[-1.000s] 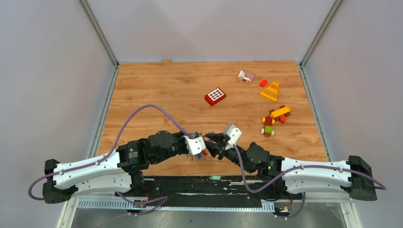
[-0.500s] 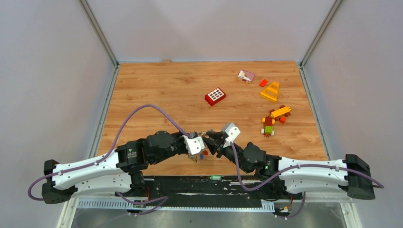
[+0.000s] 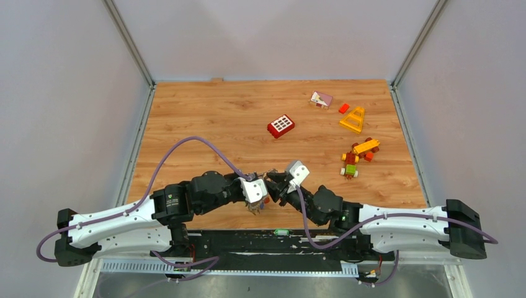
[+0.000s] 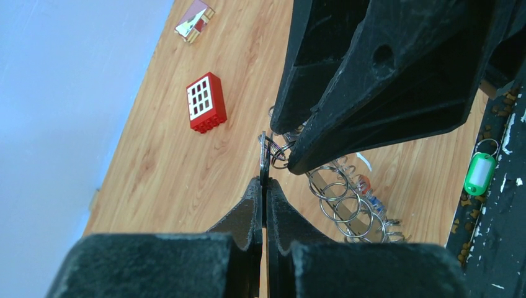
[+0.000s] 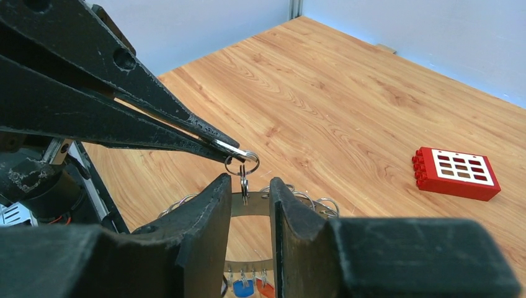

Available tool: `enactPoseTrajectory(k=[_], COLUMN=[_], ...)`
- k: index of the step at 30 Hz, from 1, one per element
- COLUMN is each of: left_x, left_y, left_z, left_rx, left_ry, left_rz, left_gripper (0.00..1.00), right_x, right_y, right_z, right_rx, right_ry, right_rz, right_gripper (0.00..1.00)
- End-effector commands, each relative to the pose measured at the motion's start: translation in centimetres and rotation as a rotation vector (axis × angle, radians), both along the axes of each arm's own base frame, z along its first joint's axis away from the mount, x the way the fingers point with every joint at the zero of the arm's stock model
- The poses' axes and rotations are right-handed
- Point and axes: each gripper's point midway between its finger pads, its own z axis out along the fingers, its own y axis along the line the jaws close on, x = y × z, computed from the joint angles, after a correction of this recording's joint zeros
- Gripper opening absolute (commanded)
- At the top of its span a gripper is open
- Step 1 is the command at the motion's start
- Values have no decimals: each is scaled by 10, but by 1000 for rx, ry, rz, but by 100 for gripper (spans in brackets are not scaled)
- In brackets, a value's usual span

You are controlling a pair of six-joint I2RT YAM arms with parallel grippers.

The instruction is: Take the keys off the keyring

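The keyring (image 5: 251, 205), a flat grey metal band, hangs between my two grippers with several small split rings (image 4: 338, 198) threaded on it. Red and blue key heads (image 5: 254, 288) dangle at its lower edge. My left gripper (image 4: 263, 183) is shut on a small split ring (image 5: 242, 164) at the top of the band. My right gripper (image 5: 248, 183) is open, one finger on each side of a thin metal piece (image 5: 244, 186) hanging from that ring, with a gap on both sides. From above, both grippers (image 3: 270, 186) meet near the table's front edge and hide the keyring.
A red brick with a white grid (image 3: 281, 126) lies behind the grippers. A pink-white brick (image 3: 320, 99), a yellow triangle (image 3: 353, 119) and a toy car (image 3: 355, 158) sit at the back right. A green key tag (image 4: 480, 174) lies on the black front rail.
My right arm has moved left and forward, bringing its fingers around the hanging piece, and its jaws have narrowed a little. The left gripper has stayed shut in place.
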Motion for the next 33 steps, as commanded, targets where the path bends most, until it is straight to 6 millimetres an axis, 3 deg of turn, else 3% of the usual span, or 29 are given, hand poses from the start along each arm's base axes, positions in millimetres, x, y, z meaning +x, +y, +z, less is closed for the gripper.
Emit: enactPoseTrajectory(k=[1, 12, 22, 33], left_x=[2, 2, 4, 5], left_y=[-7, -7, -4, -6], left_z=[46, 45, 46, 44], left_rx=[-145, -143, -141, -139], left_ry=[-31, -30, -39, -37], left_rz=[2, 6, 14, 19], left_gripper=[0, 0, 0, 0], right_x=[2, 7, 7, 8], right_y=[7, 4, 3, 1], right_z=[25, 22, 21, 24], right_rx=[70, 57, 48, 58], right_ry=[-1, 6, 8, 7], right_rz=[-4, -38, -38, -45], right_gripper=[29, 20, 21, 0])
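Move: The small link ring dangling from the ring in the left fingers lies between the right hand's parted tips, about 1 cm ahead and 1 cm left of its hand point, at the same height. The big keyring hangs some 7 cm below that hand, about 1 cm to its left and 1 cm back; the red window block stands roughly 28 cm ahead, 5 cm right and 21 cm down. From the left hand the link ring is about 1 cm ahead, 2 cm right and 1 cm lower. The right hand settles about half a centimetre down and forward around the link ring, barely turning, then holds there while its fingers shut from about a third open and pinch the ring from both sides. The left hand stays still with its fingers shut on the ring from which the link ring hangs, pointing out to its right and slightly down, so that the two hands now grip neighbouring links. ##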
